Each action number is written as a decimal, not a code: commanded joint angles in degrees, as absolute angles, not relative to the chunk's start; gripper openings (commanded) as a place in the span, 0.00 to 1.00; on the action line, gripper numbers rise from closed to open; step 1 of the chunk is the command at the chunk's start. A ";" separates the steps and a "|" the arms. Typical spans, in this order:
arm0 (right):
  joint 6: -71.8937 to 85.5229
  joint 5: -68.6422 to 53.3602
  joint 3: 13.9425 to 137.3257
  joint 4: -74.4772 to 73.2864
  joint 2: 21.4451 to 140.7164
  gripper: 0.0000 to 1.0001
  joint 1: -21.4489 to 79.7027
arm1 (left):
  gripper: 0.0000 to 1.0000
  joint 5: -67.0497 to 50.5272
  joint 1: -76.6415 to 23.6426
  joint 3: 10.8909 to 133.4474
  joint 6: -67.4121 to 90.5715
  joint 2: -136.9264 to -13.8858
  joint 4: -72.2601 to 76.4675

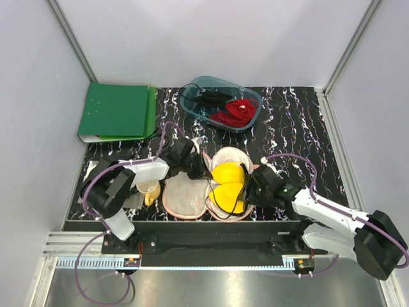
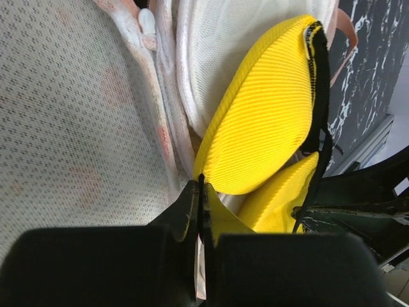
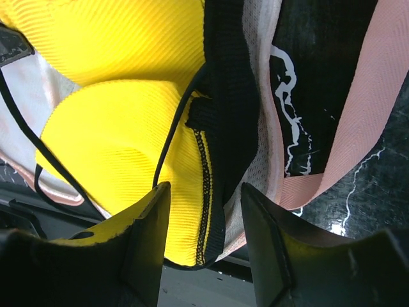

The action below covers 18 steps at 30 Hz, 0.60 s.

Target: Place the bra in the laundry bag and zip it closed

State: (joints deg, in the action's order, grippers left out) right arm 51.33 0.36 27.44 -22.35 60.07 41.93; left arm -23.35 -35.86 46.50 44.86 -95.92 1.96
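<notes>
The laundry bag [image 1: 185, 195] lies open on the table, its two round halves side by side. The yellow bra [image 1: 229, 182] sits in the right half, cups stacked and black straps trailing. My left gripper [image 1: 203, 171] is at the seam between the halves. In the left wrist view, the left gripper [image 2: 200, 185] is shut with the tip of a bra cup between its fingers. My right gripper [image 1: 251, 190] is open at the bag's right edge. Up close, that gripper [image 3: 204, 188] straddles the bra's [image 3: 108, 128] black-trimmed edge and the bag's mesh rim [image 3: 259, 128].
A blue-grey tub [image 1: 192, 107] at the back holds a red garment [image 1: 239, 110] and a black garment [image 1: 208, 99]. A green binder [image 1: 115, 112] lies at the back left. A small pale yellow cup [image 1: 148, 190] stands left of the bag. The table's front edge runs just below the bag.
</notes>
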 commanded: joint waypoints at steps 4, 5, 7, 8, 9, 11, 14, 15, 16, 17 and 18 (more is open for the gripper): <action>50.80 0.61 29.00 -19.95 58.45 0.56 41.57 | 0.00 -23.91 -35.77 49.92 42.01 -90.44 5.45; 50.71 0.70 29.26 -19.95 58.88 0.55 41.57 | 0.00 -23.38 -35.77 49.83 42.01 -90.18 6.23; 50.36 0.44 29.62 -19.69 59.50 0.56 41.57 | 0.00 -23.20 -35.77 49.83 42.36 -89.56 7.11; 50.27 0.18 30.14 -19.69 60.02 0.55 41.49 | 0.00 -23.29 -35.77 49.83 42.36 -89.39 8.16; 50.19 0.26 30.32 -19.69 60.12 0.55 41.48 | 0.00 -23.20 -35.77 50.18 42.36 -89.30 8.43; 50.62 0.87 30.41 -19.69 59.68 0.56 41.49 | 0.00 -21.81 -35.68 50.54 42.28 -89.30 8.70; 50.98 1.23 30.41 -19.60 59.24 0.55 41.22 | 0.00 -18.91 -35.07 50.10 41.75 -89.65 9.14; 51.06 1.32 30.32 -19.69 59.24 0.56 41.05 | 0.00 -18.55 -34.46 50.27 41.57 -90.00 9.05; 51.15 1.41 30.32 -19.69 59.33 0.56 40.96 | 0.00 -18.54 -34.19 50.19 41.57 -91.13 9.05; 51.15 1.23 30.32 -19.69 59.24 0.55 40.87 | 0.00 -18.46 -33.49 50.10 41.75 -91.58 9.31; 51.15 1.23 30.32 -19.69 59.33 0.56 40.87 | 0.00 -18.46 -33.14 49.66 42.36 -92.10 10.01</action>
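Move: The left gripper is already shut on the left edge of the bra's far yellow cup, whose middle lies about 5 cm to the right and 1 cm ahead. The bare far end of the laundry bag's right half is some 6 cm ahead and 6 cm right, 3 cm lower; the near cup about 7 cm back and 5 cm right. From the right gripper, that bare end lies roughly 12 cm ahead and 5 cm left. Keep the left gripper pinched on the edge of the far cup and raise it about 5 cm, easing it forward some 3 cm towards the bare far end of the bag's right half. Let the fingers tip up and outward about 10 degrees. Hold the right gripper half open in place, at the black band. ##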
